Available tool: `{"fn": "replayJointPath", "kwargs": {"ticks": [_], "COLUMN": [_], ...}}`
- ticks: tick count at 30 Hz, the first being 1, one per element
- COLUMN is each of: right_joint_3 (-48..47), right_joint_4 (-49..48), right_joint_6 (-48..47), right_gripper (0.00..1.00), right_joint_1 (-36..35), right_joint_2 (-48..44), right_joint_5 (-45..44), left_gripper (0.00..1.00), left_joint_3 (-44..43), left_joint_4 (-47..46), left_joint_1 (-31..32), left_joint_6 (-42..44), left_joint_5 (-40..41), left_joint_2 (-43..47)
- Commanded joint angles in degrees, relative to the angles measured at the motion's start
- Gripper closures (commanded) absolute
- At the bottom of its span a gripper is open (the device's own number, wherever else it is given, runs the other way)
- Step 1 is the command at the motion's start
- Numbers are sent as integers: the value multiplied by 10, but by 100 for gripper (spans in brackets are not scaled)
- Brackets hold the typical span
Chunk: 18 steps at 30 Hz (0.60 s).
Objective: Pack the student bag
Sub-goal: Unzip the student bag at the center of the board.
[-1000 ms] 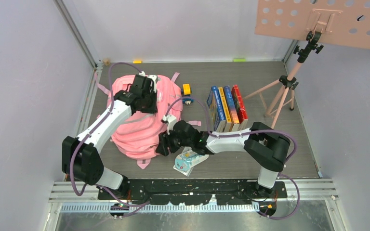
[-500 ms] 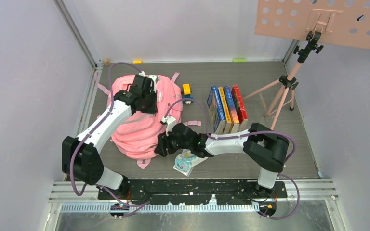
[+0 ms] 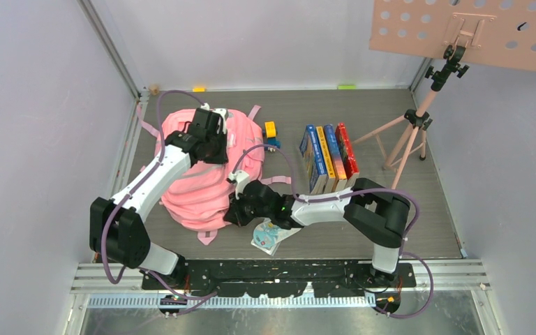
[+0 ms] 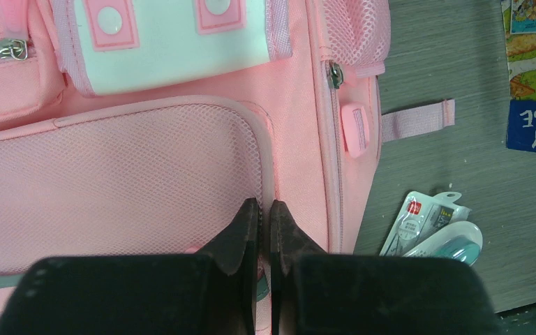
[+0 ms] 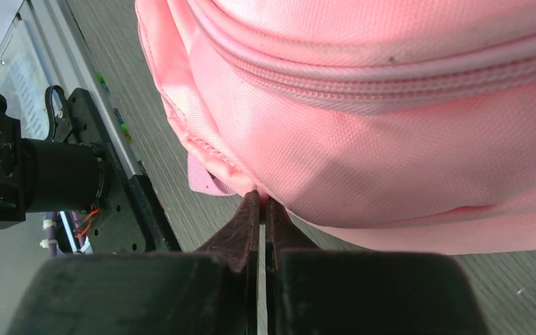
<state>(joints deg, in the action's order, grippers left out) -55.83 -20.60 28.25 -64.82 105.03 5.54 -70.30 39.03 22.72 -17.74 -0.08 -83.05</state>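
Observation:
The student bag (image 3: pixel 199 192), pink and soft, lies on the left half of the table. My left gripper (image 3: pixel 214 149) rests on top of it. In the left wrist view the bag (image 4: pixel 146 160) fills the left two thirds of the frame, and the left gripper (image 4: pixel 265 206) is shut, with the pink seam beside the mesh pocket between its tips. My right gripper (image 3: pixel 232 213) is at the bag's near right edge. In the right wrist view it (image 5: pixel 260 199) is shut, its tips pinching a zipper pull of the bag (image 5: pixel 391 125) just above the table.
A row of books (image 3: pixel 329 159) stands right of the bag. A small yellow toy (image 3: pixel 270 130) sits between them. A plastic packet (image 3: pixel 271 236) lies under the right arm. A music stand's tripod (image 3: pixel 410 132) occupies the back right.
The right gripper has moved slightly left and closed on a zipper pull of the bag; it was open before. The left arm has not moved.

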Motion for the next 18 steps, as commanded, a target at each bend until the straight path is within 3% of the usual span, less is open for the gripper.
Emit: {"fn": "replayJointPath", "kwargs": {"ticks": [1,8,18], "right_joint_3": [-18,-5,-10], "right_joint_4": [-4,93,191], "right_joint_6": [-8,-51,-115], "right_gripper": [99,100,99], "right_joint_1": [-2,-1,-2], "right_joint_2": [-19,-90,-123], "right_joint_5": [-34,-150,-85], "left_gripper": [100,100,100], "left_joint_3": [-16,-27,-63], "left_joint_4": [-68,-140,-227], "left_joint_1": [-13,-18,1], "left_joint_6": [-32,-126,-192], "left_joint_5": [29,58,113], "left_joint_2": [-1,-30,-112]}}
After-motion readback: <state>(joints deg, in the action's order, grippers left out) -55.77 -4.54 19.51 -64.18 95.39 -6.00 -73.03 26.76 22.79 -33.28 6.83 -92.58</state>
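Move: The right fingers are shut at the bag's lower right corner with the zip pull right at the tips. The bag's bottom strap lies about 4 cm back and 6 cm left of them, some 5 cm lower; the stationery pack sits about 12 cm right, 3 cm back and 5 cm lower. The left fingers hold the mesh pocket's edge. From them the zip pull is about 17 cm back, 2 cm right and 8 cm lower, the yellow toy some 8 cm ahead, 14 cm right and 11 cm lower. Rightwards and a little forward the right hand draws the gripped zip pull, about 6 cm in all, rising some 2 cm late on and tipping its fingers steeper and more forward. The left hand, still pinching the pocket edge, carries the bag forward nearly 7 cm, drifting slightly right at the end, and turns about 15 degrees counter-clockwise. ##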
